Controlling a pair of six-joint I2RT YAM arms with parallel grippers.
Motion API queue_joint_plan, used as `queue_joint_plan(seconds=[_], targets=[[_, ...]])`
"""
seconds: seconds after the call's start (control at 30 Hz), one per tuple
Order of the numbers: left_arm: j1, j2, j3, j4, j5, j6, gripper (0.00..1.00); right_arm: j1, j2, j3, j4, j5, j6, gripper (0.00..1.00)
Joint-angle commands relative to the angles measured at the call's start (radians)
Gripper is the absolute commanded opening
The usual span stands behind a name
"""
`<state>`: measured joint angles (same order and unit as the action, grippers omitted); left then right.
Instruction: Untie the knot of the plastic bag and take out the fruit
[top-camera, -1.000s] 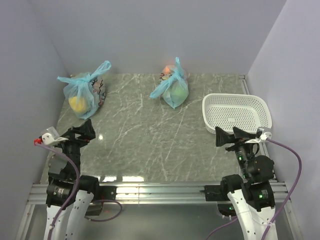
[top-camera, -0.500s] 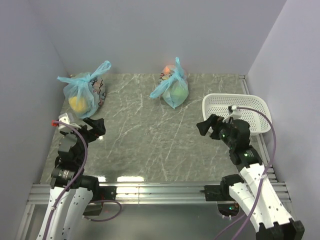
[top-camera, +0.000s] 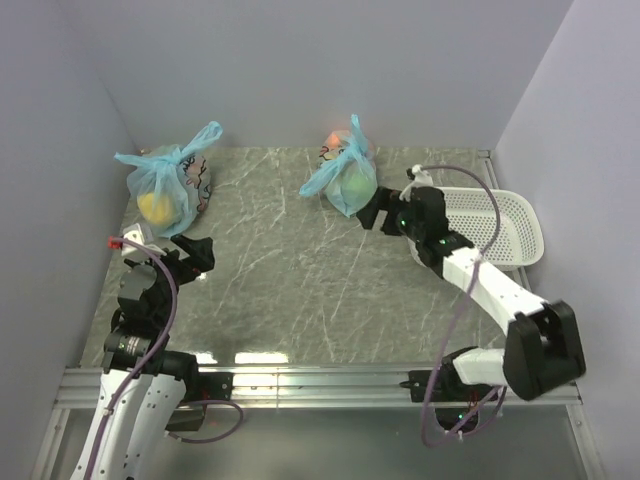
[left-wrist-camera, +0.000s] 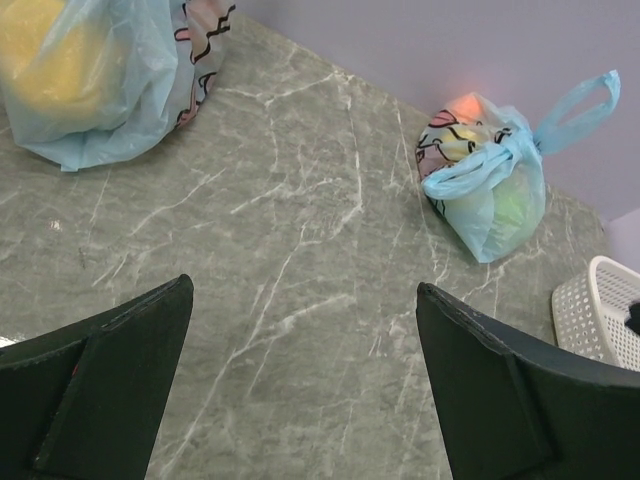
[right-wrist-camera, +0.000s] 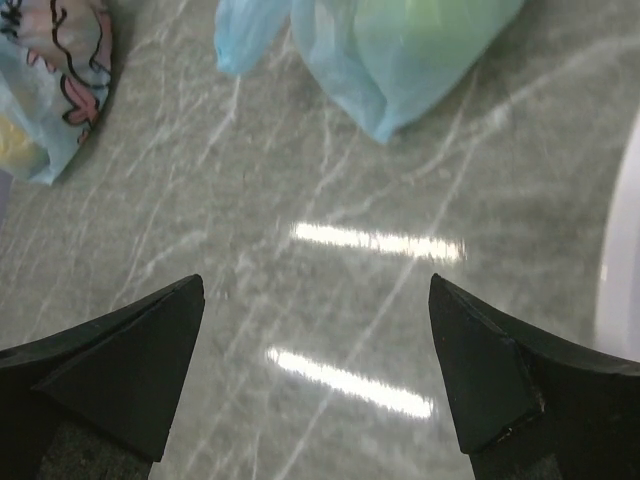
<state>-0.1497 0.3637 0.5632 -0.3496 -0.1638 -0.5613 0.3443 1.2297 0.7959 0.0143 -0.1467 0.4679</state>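
Note:
The plastic bag (top-camera: 345, 178) lies tied at the back middle of the table, also in the left wrist view (left-wrist-camera: 488, 195) and the right wrist view (right-wrist-camera: 400, 50). Its knot (top-camera: 350, 153) sits on top, with handle loops sticking out (left-wrist-camera: 520, 148). Fruit shows through the film as a green tint (top-camera: 357, 186) and a red-orange tint (top-camera: 335, 138). My right gripper (top-camera: 372, 218) is open and empty just right of the bag, well above the table (right-wrist-camera: 316, 282). My left gripper (top-camera: 200, 257) is open and empty at the near left (left-wrist-camera: 302, 287).
A second blue bag with a yellow lump (top-camera: 160, 195) stands at the back left (left-wrist-camera: 90, 80) (right-wrist-camera: 45, 80). A white basket (top-camera: 520, 225) stands at the right, behind the right arm (left-wrist-camera: 600, 310). Walls close the back and both sides.
My right arm has reached forward and left from near its base to just beside the bag. My left gripper sank and moved slightly right, then held.

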Motion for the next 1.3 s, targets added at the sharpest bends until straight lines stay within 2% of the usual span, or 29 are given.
queue_joint_plan(seconds=[0.0, 0.1, 0.23, 0.5, 0.6, 0.63, 0.7, 0.73, 0.8, 0.83, 0.9, 1.03, 1.2, 1.27], targets=[[0.006, 0.023, 0.040, 0.020, 0.029, 0.020, 0.99, 0.012, 0.111, 0.100, 0.179, 0.126, 0.000, 1.00], [0.007, 0.034, 0.038, 0.021, 0.040, 0.021, 0.99, 0.012, 0.230, 0.166, 0.248, 0.275, -0.023, 1.00], [0.006, 0.038, 0.038, 0.023, 0.043, 0.023, 0.99, 0.004, 0.425, 0.309, 0.282, 0.346, -0.060, 1.00], [0.006, 0.047, 0.037, 0.024, 0.044, 0.026, 0.99, -0.018, 0.750, 0.603, 0.247, 0.335, -0.138, 0.96], [0.007, 0.053, 0.037, 0.026, 0.044, 0.031, 0.99, -0.022, 0.832, 0.709, 0.187, 0.297, -0.167, 0.79], [0.006, 0.052, 0.035, 0.027, 0.044, 0.031, 0.99, -0.022, 0.841, 0.729, 0.182, 0.291, -0.173, 0.67], [0.006, 0.052, 0.035, 0.031, 0.047, 0.032, 1.00, -0.021, 0.832, 0.723, 0.185, 0.271, -0.176, 0.51], [0.006, 0.052, 0.035, 0.032, 0.046, 0.032, 0.99, -0.019, 0.814, 0.703, 0.188, 0.266, -0.178, 0.31], [0.006, 0.047, 0.032, 0.032, 0.047, 0.032, 0.99, -0.018, 0.794, 0.681, 0.184, 0.251, -0.193, 0.13], [0.006, 0.044, 0.033, 0.029, 0.047, 0.032, 0.99, -0.011, 0.774, 0.657, 0.179, 0.243, -0.202, 0.00], [0.006, 0.041, 0.033, 0.031, 0.052, 0.032, 0.99, -0.001, 0.720, 0.625, 0.164, 0.196, -0.234, 0.00], [0.006, 0.047, 0.032, 0.032, 0.075, 0.038, 0.99, 0.065, 0.567, 0.450, 0.176, 0.087, -0.301, 0.00], [0.006, 0.063, 0.033, 0.034, 0.096, 0.043, 0.99, 0.261, 0.348, 0.287, 0.127, 0.004, -0.416, 0.00], [0.006, 0.075, 0.035, 0.032, 0.102, 0.043, 0.99, 0.362, 0.295, 0.227, 0.093, 0.021, -0.439, 0.00]])
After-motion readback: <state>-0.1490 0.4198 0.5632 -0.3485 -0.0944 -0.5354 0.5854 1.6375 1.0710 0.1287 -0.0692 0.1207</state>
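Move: The right hand, open, has the knot of the middle plastic bag about 21 cm ahead, 2 cm to its left and 7 cm below. From this hand, the white basket lies roughly 4 cm ahead, 29 cm to the right and 14 cm lower; the other knotted bag is some 16 cm ahead, 54 cm left and 12 cm lower. From the left hand, the middle bag's knot is about 32 cm ahead, 37 cm right and 13 cm below. The open right hand shoots forward some 21 cm to the middle bag's knot, dipping about 7 cm over the last part and rolling its left side down, and its fingers shut on the plastic at the knot. Keeping the pinch, it pulls the bag back about 17 cm and swings it left about 10 cm, rising some 4 cm and turning about 30 degrees counter-clockwise. ##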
